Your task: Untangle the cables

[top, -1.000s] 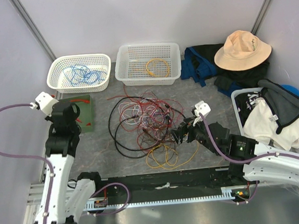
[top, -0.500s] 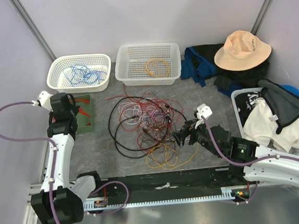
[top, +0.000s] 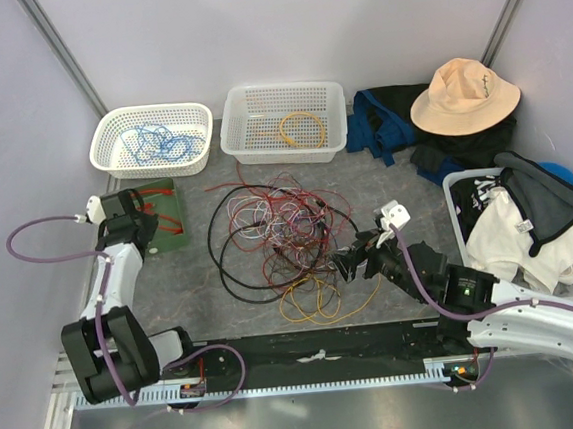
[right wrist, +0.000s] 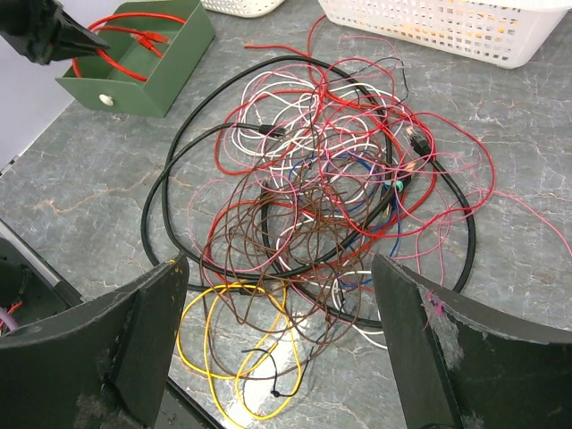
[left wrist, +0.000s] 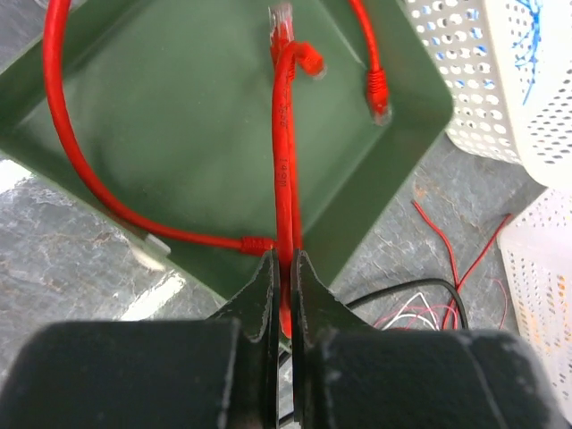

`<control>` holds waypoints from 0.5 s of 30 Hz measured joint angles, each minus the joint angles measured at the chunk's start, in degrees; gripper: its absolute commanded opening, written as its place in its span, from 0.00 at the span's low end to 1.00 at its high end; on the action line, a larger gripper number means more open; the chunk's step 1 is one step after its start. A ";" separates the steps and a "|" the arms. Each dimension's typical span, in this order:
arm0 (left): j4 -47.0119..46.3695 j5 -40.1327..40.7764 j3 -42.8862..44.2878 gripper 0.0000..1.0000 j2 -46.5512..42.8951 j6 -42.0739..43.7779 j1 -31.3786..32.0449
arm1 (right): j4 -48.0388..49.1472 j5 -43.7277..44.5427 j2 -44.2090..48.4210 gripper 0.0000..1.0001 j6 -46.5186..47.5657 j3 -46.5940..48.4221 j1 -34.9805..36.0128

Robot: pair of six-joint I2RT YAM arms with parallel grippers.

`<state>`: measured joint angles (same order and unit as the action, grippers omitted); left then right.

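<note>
The cables (top: 278, 237) lie in a tangled heap at mid-table: thin red, maroon, white, blue and pink wires, a thick black loop (top: 220, 255) and a yellow one (top: 314, 297). The heap fills the right wrist view (right wrist: 331, 179). My right gripper (top: 343, 265) is open wide and empty just right of the heap, its jaws (right wrist: 279, 268) framing the yellow loop (right wrist: 214, 349). My left gripper (top: 145, 225) is over the green tray (top: 173, 239). It (left wrist: 284, 259) is shut on a red cable (left wrist: 284, 161) that runs into the tray (left wrist: 179, 134).
A white basket (top: 108, 130) holding a blue cable and another (top: 281, 89) holding an orange cable stand at the back. A tan hat (top: 462, 94) on dark clothes lies back right. A white bin (top: 455, 185) of clothes stands at the right.
My left arm has folded down and its gripper has sunk toward the green tray, with the red cable. My right gripper has shifted slightly and stays open.
</note>
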<state>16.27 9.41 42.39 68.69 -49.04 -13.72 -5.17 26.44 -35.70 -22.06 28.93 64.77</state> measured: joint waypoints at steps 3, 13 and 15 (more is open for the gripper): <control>-0.57 -2.16 0.39 0.42 3.32 -0.52 -1.84 | -0.02 0.00 0.39 0.91 0.00 -0.04 0.00; 4.98 -3.54 7.23 0.78 5.25 -0.55 -4.92 | 0.11 0.17 0.33 0.91 0.00 -0.09 0.00; 6.36 -3.30 8.35 0.99 3.32 -0.72 -4.92 | 0.33 0.13 -0.31 0.91 0.00 -0.09 0.00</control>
<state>22.63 6.11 50.74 72.01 -49.76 -18.63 -4.84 26.57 -36.01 -22.06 28.84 64.77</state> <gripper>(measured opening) 0.764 0.913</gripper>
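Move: Pinched in the left fingers is a red cable, about to go into the green tray, whose middle is some 4 cm ahead, 3 cm left and 8 cm below the left hand. The white basket with the blue cable stands roughly 19 cm ahead, in line; the cable tangle lies about 5 cm back and 29 cm right, both some 8 cm lower. From the right hand the tray lies about 43 cm left, 13 cm ahead and 18 cm below. Sinking a further 2 cm or so over the green tray, the left hand opens its shut fingers wide and lets go of the red cable, while drifting about 2 cm left. It then turns upward and climbs some 4.5 cm away from the cable, with hardly any turn of the wrist and the fingers wide. ##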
